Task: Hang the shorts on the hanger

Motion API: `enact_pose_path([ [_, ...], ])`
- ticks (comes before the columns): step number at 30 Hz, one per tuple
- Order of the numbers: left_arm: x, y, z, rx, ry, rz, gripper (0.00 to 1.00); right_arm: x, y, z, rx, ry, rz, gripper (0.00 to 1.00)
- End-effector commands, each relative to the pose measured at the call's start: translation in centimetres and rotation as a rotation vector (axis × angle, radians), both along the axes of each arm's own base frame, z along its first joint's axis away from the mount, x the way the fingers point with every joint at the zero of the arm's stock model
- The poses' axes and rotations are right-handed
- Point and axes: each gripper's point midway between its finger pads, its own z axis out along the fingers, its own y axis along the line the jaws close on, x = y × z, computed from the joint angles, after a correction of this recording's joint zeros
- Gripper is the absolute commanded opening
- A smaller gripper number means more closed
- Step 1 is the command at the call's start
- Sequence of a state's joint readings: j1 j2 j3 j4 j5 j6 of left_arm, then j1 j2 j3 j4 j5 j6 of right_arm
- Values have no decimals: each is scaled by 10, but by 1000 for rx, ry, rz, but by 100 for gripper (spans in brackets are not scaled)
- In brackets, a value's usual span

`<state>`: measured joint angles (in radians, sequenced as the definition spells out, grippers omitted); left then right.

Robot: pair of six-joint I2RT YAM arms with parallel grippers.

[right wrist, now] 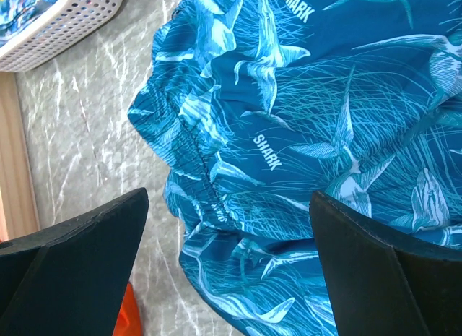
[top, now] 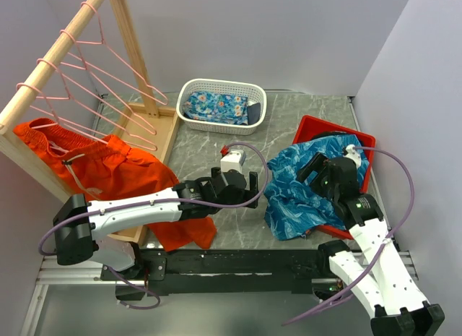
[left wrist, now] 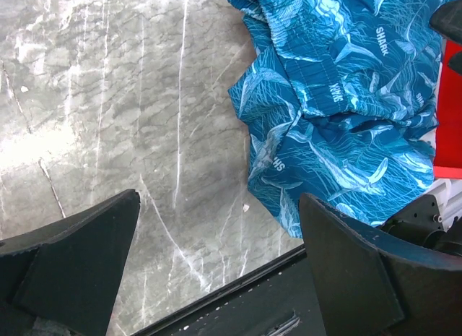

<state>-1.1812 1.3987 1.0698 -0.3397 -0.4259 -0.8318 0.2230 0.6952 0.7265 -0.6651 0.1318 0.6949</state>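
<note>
The blue shorts (top: pixel 299 188) with a turquoise print lie crumpled, half in a red tray (top: pixel 316 126) and half on the grey table. In the left wrist view the shorts (left wrist: pixel 339 97) fill the upper right, and my left gripper (left wrist: pixel 216 274) stands open over bare table just left of their edge. My right gripper (right wrist: pixel 231 274) hovers open right above the shorts (right wrist: pixel 289 134), near the gathered waistband. In the top view the left gripper (top: pixel 251 188) is left of the cloth and the right gripper (top: pixel 315 171) is over it. Several pink wire hangers (top: pixel 108 83) hang on the rack at the far left.
A wooden rack pole (top: pixel 54 58) slants across the upper left, with orange shorts (top: pixel 108 170) draped below it. A white basket (top: pixel 216 87) holding a floral blue cloth stands at the back. A small white block (top: pixel 232 161) sits beside the left wrist.
</note>
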Motion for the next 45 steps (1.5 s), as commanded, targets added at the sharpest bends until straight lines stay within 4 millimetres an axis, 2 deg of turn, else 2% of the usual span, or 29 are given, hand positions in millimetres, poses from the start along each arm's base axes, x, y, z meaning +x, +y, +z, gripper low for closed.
enact_pose_path([
  [1, 3, 2, 12, -9, -25, 3, 96, 6, -4, 4, -7, -34, -29, 100],
  [8, -3, 2, 17, -10, -9, -26, 97, 13, -7, -2, -7, -15, -69, 100],
  [20, -1, 8, 34, -29, -19, 3, 96, 32, -3, -31, 11, 75, -108, 98],
  [25, -1, 14, 34, -13, -19, 18, 96, 36, -1, -42, 20, 97, -119, 90],
  [28, -2, 16, 32, -10, -18, 25, 96, 37, 1, -44, 29, 95, -116, 81],
  [30, -1, 17, 32, -9, -20, 32, 96, 37, 1, -40, 23, 92, -111, 76],
  [32, 1, 20, 30, 4, -19, 46, 97, 37, 5, -29, 3, 71, -82, 76],
  [33, 0, 20, 30, 3, -18, 49, 97, 37, 5, -20, -13, 40, -77, 76],
  [34, 1, 23, 29, 11, -18, 58, 96, 36, 19, -13, -37, 13, -11, 76],
  [36, 2, 23, 31, 0, -14, 68, 97, 41, 26, 2, -83, -19, 12, 76],
  [37, 1, 23, 30, -3, -10, 66, 96, 39, 30, 0, -126, 4, 45, 76],
  [39, 1, 23, 32, -13, -7, 71, 96, 49, 49, 1, -193, 41, 104, 75],
  [40, 1, 24, 32, -14, -4, 75, 97, 48, 46, -4, -265, 79, 108, 75],
  [41, 1, 25, 34, -19, -1, 76, 96, 54, 60, -6, -318, 108, 140, 75],
  [42, 1, 25, 34, -21, 1, 78, 96, 56, 60, -8, -366, 131, 134, 75],
  [43, 1, 26, 35, -23, 1, 80, 96, 56, 51, -10, -448, 162, 103, 75],
  [44, 1, 27, 36, -22, 2, 79, 97, 62, 62, -12, -491, 185, 125, 75],
  [45, 1, 28, 36, -22, 2, 82, 96, 64, 64, -13, -520, 199, 126, 75],
])
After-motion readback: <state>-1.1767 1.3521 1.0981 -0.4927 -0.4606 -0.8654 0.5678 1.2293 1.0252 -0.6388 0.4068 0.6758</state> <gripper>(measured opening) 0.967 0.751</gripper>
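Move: Open above the blue shorts, the right hand has their middle about 4 cm to its right, level with it fore and aft, and 12 cm below; their left edge is roughly 9 cm to its left. The red tray under them is centred some 12 cm to its right and 2 cm ahead, the white basket about 24 cm ahead and 23 cm left. From the left hand, the shorts' middle lies some 18 cm right, 4 cm ahead, 13 cm below. Dipping about 5 cm towards the shorts and slightly forward, the right hand tips its fingers a little further down and narrows them to three-quarters open. Then it swings left some 8 cm and forward, rising about 4 cm, towards the shorts' far-left edge, rolling its left side down and turning counter-clockwise. The left hand, still wide open, eases 2 to 3 cm left, away from the shorts. ##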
